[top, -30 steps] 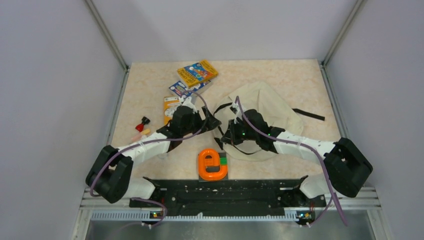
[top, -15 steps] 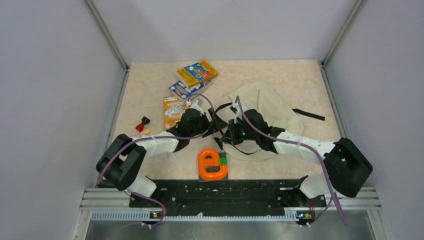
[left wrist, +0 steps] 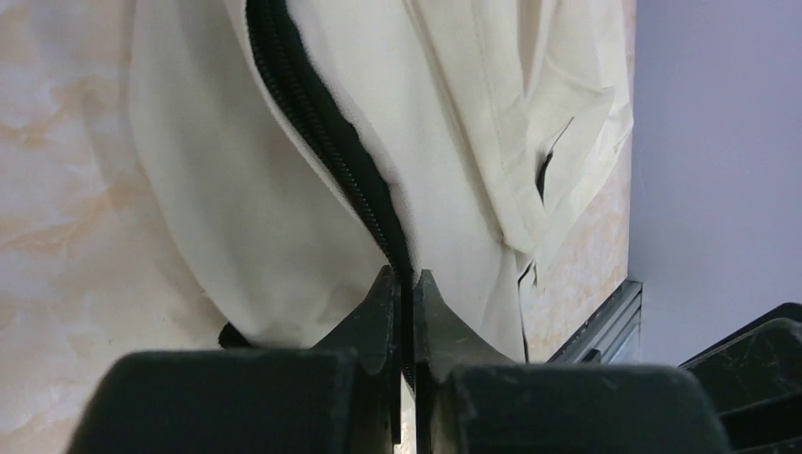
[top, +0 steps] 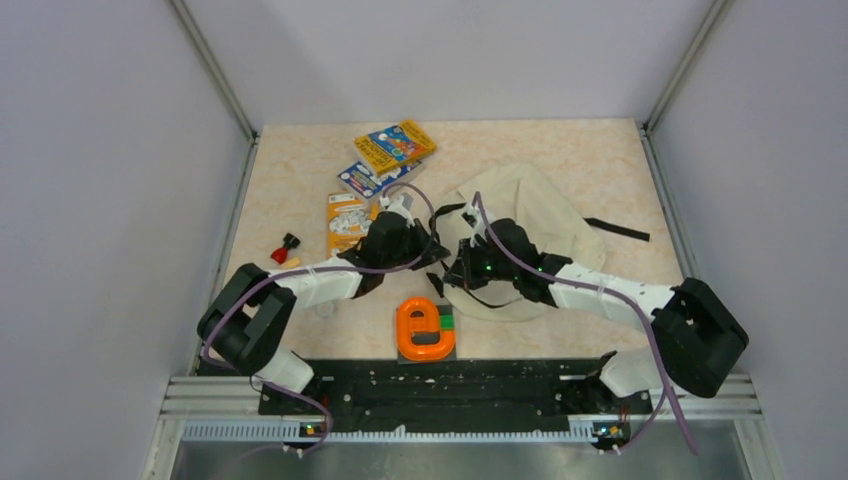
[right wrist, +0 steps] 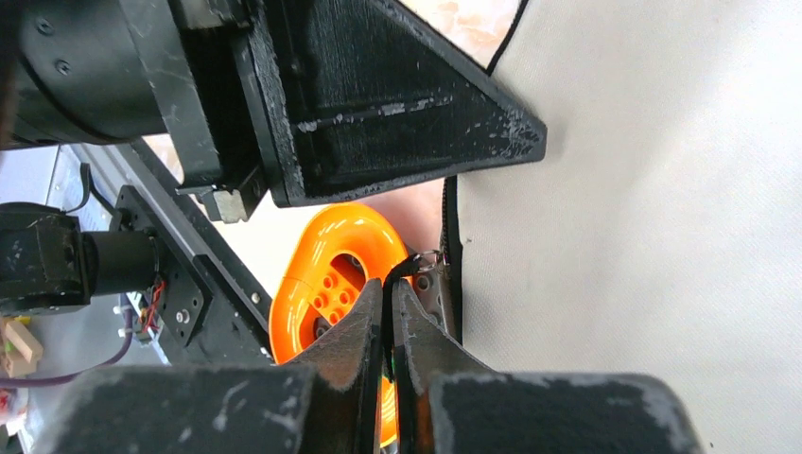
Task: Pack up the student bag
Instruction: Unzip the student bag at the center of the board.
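The student bag (top: 540, 210), cream fabric with black trim, lies flat right of the table's centre. My left gripper (top: 437, 252) is at its left edge. In the left wrist view the left gripper (left wrist: 405, 276) is shut on the bag's black zipper edge (left wrist: 322, 123), with cream fabric (left wrist: 284, 218) spreading beyond it. My right gripper (top: 452, 272) sits just below, at the bag's near-left corner. In the right wrist view the right gripper (right wrist: 388, 282) is shut on the thin black zipper pull (right wrist: 416, 262), beside the bag's cloth (right wrist: 643, 236).
An orange toy block (top: 424, 328) lies near the front edge, between the arms. Three colourful books (top: 395, 146) (top: 368, 178) (top: 345, 220) lie at the back left. A small red item (top: 286, 247) sits at the left. A black strap (top: 617, 229) trails off the bag's right side.
My left arm has swung right to the bag's edge and its jaws have shut on the zipper edge. The right arm and bag have stayed still.
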Controlling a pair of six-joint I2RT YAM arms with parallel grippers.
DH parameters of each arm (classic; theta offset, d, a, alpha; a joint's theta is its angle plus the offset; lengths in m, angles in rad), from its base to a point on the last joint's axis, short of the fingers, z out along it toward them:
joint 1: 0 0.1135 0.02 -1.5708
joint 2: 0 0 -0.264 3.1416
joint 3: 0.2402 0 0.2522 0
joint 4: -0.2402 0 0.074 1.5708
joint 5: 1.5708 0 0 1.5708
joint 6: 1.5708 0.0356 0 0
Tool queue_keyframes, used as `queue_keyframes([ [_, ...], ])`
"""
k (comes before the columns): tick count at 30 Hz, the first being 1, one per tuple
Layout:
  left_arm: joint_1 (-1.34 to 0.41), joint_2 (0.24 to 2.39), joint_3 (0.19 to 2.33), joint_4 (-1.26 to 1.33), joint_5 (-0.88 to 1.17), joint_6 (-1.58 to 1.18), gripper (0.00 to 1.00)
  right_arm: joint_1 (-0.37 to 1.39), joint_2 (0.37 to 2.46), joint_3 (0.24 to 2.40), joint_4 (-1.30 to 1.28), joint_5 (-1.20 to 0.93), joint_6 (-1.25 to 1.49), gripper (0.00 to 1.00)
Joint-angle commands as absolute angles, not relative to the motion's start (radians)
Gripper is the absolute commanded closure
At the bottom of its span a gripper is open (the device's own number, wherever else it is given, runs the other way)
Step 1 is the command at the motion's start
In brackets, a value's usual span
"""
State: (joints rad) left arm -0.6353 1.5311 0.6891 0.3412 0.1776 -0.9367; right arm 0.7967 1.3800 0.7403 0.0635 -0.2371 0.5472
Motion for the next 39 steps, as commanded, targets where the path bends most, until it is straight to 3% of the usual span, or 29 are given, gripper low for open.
queue_keyframes([
  [1,-0.617,1.495,0.808,0.319,0.144,-0.845,1.0,0.81,1.322,0.747,0.045,-0.189,0.551,1.0],
  [7,-0.549,1.523,0.893,0.266,0.142,-0.758,1.0,0.81,1.273,0.7,0.003,-0.163,0.564,1.0],
  [15,-0.454,1.702,1.072,0.3,0.346,-0.634,1.0,0.81,1.221,0.595,0.003,-0.156,0.62,1.0],
  [22,-0.442,1.758,1.162,0.267,0.314,-0.535,1.0,0.814,1.184,0.528,0.003,-0.147,0.654,1.0],
  [23,-0.443,1.754,1.165,0.254,0.304,-0.529,0.98,0.813,1.182,0.529,0.003,-0.144,0.654,1.0],
  [24,-0.444,1.746,1.163,0.239,0.295,-0.528,0.89,0.813,1.179,0.53,0.003,-0.139,0.652,1.0],
  [27,-0.451,1.704,1.143,0.175,0.253,-0.524,0.49,0.813,1.18,0.549,0.004,-0.128,0.643,1.0],
  [29,-0.466,1.647,1.118,0.109,0.201,-0.513,0.34,0.813,1.188,0.562,0.013,-0.123,0.637,1.0],
  [32,-0.504,1.563,1.045,0.057,0.122,-0.536,0.26,0.813,1.214,0.585,0.038,-0.123,0.627,1.0],
  [39,-0.612,1.458,0.833,0.094,0.106,-0.687,0.24,0.827,1.327,0.644,0.118,-0.166,0.62,1.0],
])
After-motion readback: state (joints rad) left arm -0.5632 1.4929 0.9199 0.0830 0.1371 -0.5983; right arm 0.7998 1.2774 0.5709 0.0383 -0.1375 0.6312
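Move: The right fingers already pinch the zip pull; its slider lies about 2 cm ahead, 2 cm left and 1 cm below. A black strap end is level with this hand, some 4 cm left and 5 cm lower; the orange toy is 12 cm back, 6 cm left and 8 cm lower. From the left hand, already shut on the bag's zip edge, that slider is roughly 4 cm back, 1 cm right and 2 cm lower; the far strap end lies 9 cm ahead, 2 cm right and 5 cm down. Forward and a little up goes the left hand, about 10 cm, still pinching the zip edge and tipping its fingers upward, while the right, keeping its grip on the pull, hauls the other way: some 5 cm right, with 3 cm down and 2 cm back. The left fingers then open wide, let go of the edge, and the hand backs off about 6 cm, rising slightly. ##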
